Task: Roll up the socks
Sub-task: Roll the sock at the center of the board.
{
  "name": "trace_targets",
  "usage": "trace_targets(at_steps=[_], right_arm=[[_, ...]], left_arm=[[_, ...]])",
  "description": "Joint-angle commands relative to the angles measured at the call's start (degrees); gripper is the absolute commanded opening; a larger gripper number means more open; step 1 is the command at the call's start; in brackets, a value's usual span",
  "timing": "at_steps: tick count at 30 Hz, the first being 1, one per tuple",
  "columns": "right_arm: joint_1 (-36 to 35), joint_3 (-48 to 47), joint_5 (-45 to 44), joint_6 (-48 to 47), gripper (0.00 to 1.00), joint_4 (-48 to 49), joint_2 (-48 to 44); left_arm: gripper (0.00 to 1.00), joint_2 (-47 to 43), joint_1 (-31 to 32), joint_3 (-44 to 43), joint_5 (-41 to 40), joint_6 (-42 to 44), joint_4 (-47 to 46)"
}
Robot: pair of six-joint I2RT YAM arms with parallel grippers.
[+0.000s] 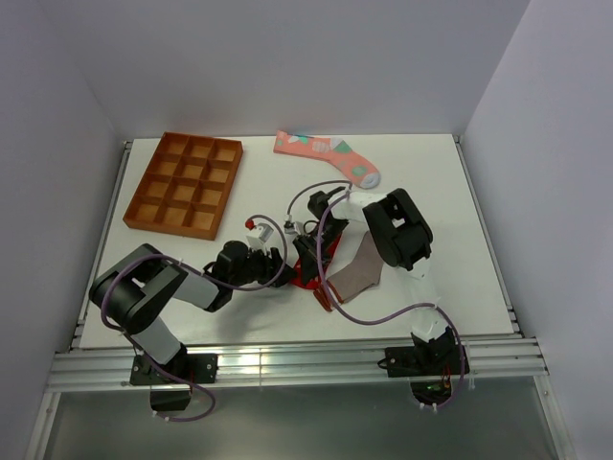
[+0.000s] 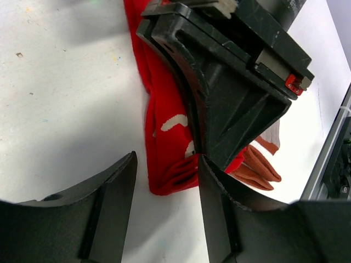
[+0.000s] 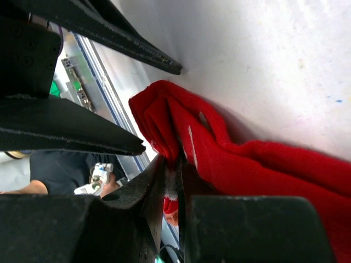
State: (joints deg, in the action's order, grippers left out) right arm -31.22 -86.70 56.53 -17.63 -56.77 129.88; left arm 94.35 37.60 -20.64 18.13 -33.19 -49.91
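Note:
A red sock [image 1: 328, 254] with a white mark [image 2: 174, 122] lies mid-table, its near end folded over. My right gripper [image 3: 173, 159] is shut on that folded part, pinching the red fabric between its pads; in the left wrist view it looms as a black block [image 2: 219, 93] over the sock [image 2: 162, 104]. My left gripper [image 2: 167, 164] is open, its fingers straddling the folded end without gripping it. The grey-brown sock [image 1: 359, 273] lies just right of the red one, its cuff [image 2: 258, 167] peeking out. The salmon-pink sock [image 1: 326, 155] rests flat at the back.
An orange compartment tray [image 1: 185, 184] sits at the back left. The table's metal front rail [image 1: 287, 364] runs some way in front of both grippers. White walls enclose the table on three sides.

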Motion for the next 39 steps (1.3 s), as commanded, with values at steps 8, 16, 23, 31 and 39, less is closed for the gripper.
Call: trace_targets(at_steps=[8,16,23,31,39], right_arm=[[2.0,0.3,-3.2,5.2,0.07,4.6,0.1],[2.3,0.2,-3.2,4.2,0.05,3.2,0.8],[2.3,0.2,-3.2,3.8,0.05,3.0,0.7],[2.3,0.2,-4.6,3.8,0.14,3.5,0.0],[2.3,0.6,-10.3,4.3,0.49,6.5,-7.2]], left_arm=[[0.55,1.7,0.5,-0.3,0.4,2.0,0.4],[0.55,3.3,0.5,-1.9,-1.4,1.4,2.2],[0.38,4.3,0.5,-4.0,-3.9,1.5,6.3],[0.14,4.7,1.1,-5.5,-6.1,0.8,10.8],[0.00,-0.3,4.1,-9.2,-17.9,-1.2,26.2]])
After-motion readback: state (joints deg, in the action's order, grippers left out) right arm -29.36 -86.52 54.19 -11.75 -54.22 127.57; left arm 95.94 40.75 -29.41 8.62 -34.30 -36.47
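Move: The red sock's folded near end lies about 1 cm ahead, 2 cm right and 1 cm below the open left fingers; the right hand already pinches it, with the fold's middle some 1 cm ahead and 1 cm left at its own height. The red sock's flat part is centred about 7 cm ahead of the right hand and 3 cm to its right. The grey sock's striped cuff lies some 3 cm back and 5 cm to the right of that hand, 2 cm down. With its grip kept, the right hand first carries the red sock's folded end about 1.5 cm forward and holds it there, while the left hand eases some 2.5 cm forward and about 1 cm each rightward and down onto the left edge of the fold, its fingers closing from half open to nearly shut to pinch the cloth. Only once the left fingers are nearly shut does the right hand open its own from a tight grip to about half, starting to lift by roughly 1 cm with the fold still between its fingers. ##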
